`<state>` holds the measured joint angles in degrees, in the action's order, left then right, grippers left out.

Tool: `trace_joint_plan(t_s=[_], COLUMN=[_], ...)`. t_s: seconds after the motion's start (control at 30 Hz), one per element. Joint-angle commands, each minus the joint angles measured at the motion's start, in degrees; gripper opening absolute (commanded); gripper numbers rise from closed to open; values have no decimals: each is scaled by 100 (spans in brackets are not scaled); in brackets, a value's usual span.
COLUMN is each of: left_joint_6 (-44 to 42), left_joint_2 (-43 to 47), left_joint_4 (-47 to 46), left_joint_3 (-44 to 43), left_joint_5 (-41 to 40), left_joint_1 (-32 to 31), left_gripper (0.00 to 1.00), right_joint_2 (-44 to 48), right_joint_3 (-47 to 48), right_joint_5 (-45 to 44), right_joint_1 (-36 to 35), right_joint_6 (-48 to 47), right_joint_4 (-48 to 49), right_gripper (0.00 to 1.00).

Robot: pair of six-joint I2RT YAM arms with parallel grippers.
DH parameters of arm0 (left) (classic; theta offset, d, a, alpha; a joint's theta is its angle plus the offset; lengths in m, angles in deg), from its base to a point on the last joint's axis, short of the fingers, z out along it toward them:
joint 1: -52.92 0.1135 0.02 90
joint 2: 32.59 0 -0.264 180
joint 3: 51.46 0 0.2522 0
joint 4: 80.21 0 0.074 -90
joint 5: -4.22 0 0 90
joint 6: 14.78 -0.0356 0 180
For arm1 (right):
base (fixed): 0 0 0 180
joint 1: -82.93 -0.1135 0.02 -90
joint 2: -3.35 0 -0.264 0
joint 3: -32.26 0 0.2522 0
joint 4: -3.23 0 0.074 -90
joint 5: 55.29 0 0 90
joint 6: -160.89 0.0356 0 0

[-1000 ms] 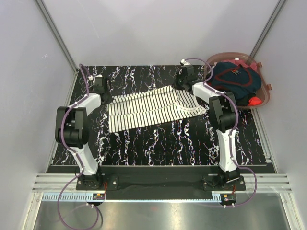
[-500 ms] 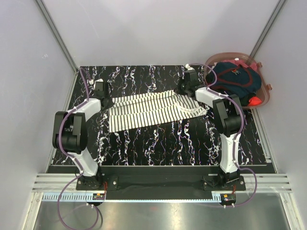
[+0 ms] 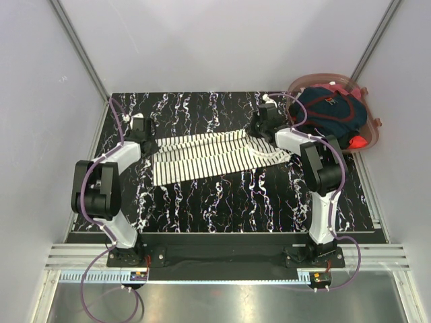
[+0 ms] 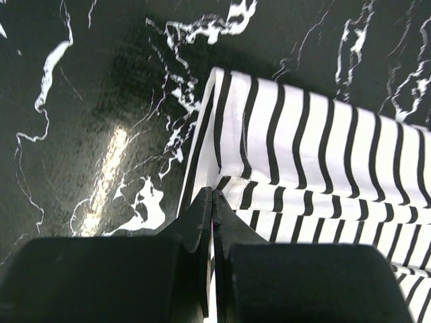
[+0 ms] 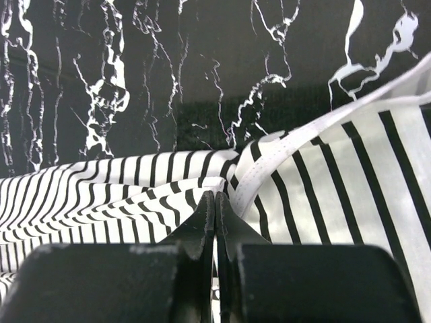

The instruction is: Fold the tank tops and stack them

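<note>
The white tank top with navy stripes [image 3: 202,155] lies spread across the middle of the black marbled table [image 3: 222,202]. My left gripper [image 3: 147,142] is shut on its left edge, where the cloth [image 4: 323,134] is doubled over itself just past the closed fingertips [image 4: 213,192]. My right gripper [image 3: 258,129] is shut on the far right part, pinching a striped fold [image 5: 101,195] next to a white trimmed armhole band [image 5: 215,195]. The dark navy tank top [image 3: 330,113] sits bunched in the basket at the back right.
A pink translucent basket [image 3: 372,128] stands at the table's back right corner, and something red [image 3: 358,141] lies in it beside the navy top. Grey walls close in the table at the back and on both sides. The arm bases sit at the near edge.
Both grippers have come a little toward the near side with the striped top's far edge, the right one also drifting right. The cloth now looks narrower from front to back.
</note>
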<state>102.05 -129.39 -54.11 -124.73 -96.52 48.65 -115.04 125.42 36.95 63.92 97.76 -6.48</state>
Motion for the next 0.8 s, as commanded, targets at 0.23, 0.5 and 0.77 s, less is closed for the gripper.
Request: trace_joint_plan(t_s=[0.23,0.5,0.77], left_joint_6=[208,349,402], left_joint_2=[187,494,1206], left_joint_4=[-258,-434,-373], left_joint_3=[361,782,958], left_joint_5=[-24,-165,-507], left_joint_1=[-38,-144,-144], left_gripper=[0,11,38], right_joint_2=[518,703,1300], right_joint_3=[-714,-1198,-1541], right_joint_5=[-900,-1357,-1674], right_joint_1=[-200,-306,-358], right_joint_6=[362,556,398], right_joint_4=[631,887,887], right_gripper=[2,19,50])
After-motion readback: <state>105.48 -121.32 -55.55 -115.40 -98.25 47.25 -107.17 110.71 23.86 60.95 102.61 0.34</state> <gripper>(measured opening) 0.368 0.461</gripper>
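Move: My left hand holds the far hem's left end. The place for it, beside the earlier fold's edge, is about 4 cm back and 3 cm below. The new far fold is some 5 cm ahead, the tank top's near left corner about 15 cm back. For my right hand, the laying place is also about 4 cm back and 3 cm down; the strap ends lie roughly 12 cm back and 15 cm right, the basket some 34 cm right and 9 cm farther out. Still pinching the tank top's far hem at two points, I draw both hands back about 4 cm and down about 3 cm together, laying the hem towards the edge of the earlier fold. Low over the cloth I open both grippers partway, then lift clear, the left by some 3 cm, the right by a little over 2 cm. My right hand also drifts left and turns about 10 degrees clockwise. ##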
